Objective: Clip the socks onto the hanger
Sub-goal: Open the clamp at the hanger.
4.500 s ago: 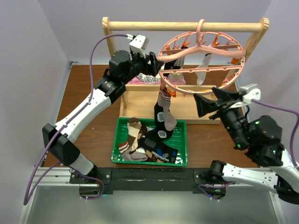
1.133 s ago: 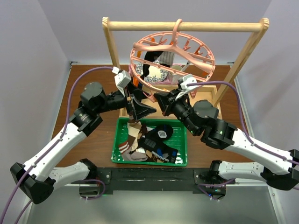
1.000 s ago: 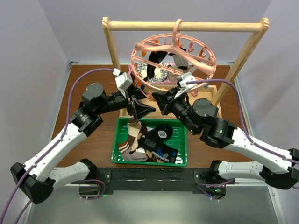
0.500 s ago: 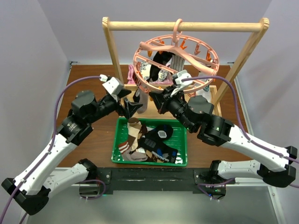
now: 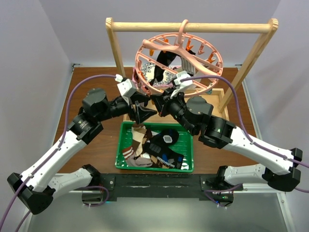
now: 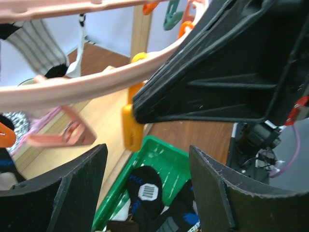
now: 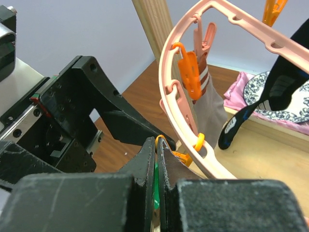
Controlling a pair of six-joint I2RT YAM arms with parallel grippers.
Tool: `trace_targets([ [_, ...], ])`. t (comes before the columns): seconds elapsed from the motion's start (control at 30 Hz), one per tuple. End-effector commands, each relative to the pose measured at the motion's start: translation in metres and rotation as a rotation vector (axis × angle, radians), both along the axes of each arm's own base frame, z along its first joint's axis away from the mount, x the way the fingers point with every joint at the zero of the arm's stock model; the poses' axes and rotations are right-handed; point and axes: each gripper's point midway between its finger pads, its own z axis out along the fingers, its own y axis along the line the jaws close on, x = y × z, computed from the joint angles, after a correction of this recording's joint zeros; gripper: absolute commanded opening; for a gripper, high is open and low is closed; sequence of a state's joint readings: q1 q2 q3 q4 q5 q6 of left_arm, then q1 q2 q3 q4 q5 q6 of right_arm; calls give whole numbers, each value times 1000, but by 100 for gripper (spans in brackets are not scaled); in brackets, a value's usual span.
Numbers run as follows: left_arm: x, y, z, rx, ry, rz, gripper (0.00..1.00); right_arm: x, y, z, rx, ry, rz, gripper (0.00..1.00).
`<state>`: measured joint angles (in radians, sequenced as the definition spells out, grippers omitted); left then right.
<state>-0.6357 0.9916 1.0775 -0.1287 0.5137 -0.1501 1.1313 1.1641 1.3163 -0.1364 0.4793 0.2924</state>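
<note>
The pink ring hanger (image 5: 213, 60) hangs tilted from the wooden rack's bar. A black sock (image 7: 270, 94) and a brown sock with white stripes (image 7: 212, 108) hang from its clips. My right gripper (image 7: 157, 142) is shut beside an orange clip (image 7: 182, 156) at the ring's near rim (image 7: 170, 104). My left gripper (image 6: 145, 193) is open with nothing between its fingers. It sits just under that same clip (image 6: 131, 128), facing the right gripper (image 5: 155, 103). More socks (image 5: 164, 145) lie in the green tray (image 5: 188, 166) below the left gripper (image 5: 146, 110).
The light wooden rack (image 5: 193, 26) stands across the back, its posts either side of the ring. A pink cloth (image 7: 236, 96) lies on the rack's base board. Both arms crowd the space above the tray's far edge. Brown table (image 5: 96, 82) shows left and right.
The left gripper has moved back toward the robot and its jaws have stayed open. The right gripper has shifted left, and the ring has tilted and swung.
</note>
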Motion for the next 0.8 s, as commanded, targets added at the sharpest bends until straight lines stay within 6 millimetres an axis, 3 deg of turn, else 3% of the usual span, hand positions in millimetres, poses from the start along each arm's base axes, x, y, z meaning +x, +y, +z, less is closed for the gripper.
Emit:
trace_targets([
  [0.0, -10, -11, 38, -94, -72, -85, 72, 1, 2, 19, 51, -5, 3, 0],
  [0.03, -9, -13, 46, -118, -104, -87, 69, 1, 3, 21, 56, -6, 6, 0],
  [0.17, -5, -19, 47, -136, -99, -99, 59, 0, 6, 20, 58, -3, 19, 0],
  [0.33, -6, -24, 45, -150, -103, -128, 32, -3, 6, 19, 61, 0, 31, 0],
  [0.5, -7, -26, 41, -153, -76, -143, 27, -6, 5, 22, 75, -12, 45, 0],
  [0.6, -7, -24, 43, -163, -72, -141, 25, -6, 4, 22, 74, -21, 46, 11],
  [0.63, -7, -24, 45, -167, -75, -141, 25, -6, 3, 22, 70, -25, 42, 24],
  [0.73, -5, -19, 45, -164, -66, -123, 24, -6, -10, 26, 68, -42, 12, 50],
  [0.77, -4, -18, 45, -163, -66, -115, 24, -6, -16, 27, 65, -50, -1, 52],
])
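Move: The yellow clamp sits on the near left part of the hanger's rim, about 3 cm to the left hand's right, 2 cm ahead and 2 cm up. From the right hand's shut fingertips it is roughly 2 cm ahead and 1 cm left, level with them. On the same rim, a pink clamp lies some 4 cm ahead and 3 cm left of the yellow clamp, level with it, and an orange clamp about 7 cm ahead, 5 cm left and 1 cm above it. Bring the left gripper about 2 cm right and 2 cm up onto the yellow clamp, closing its wide-open fingers to about a quarter until they pinch the clamp between their tips. Keep the right gripper shut beside the clamp meanwhile; once the left has closed, open the right fingers to nearly half as that hand rises some 1.5 cm. ##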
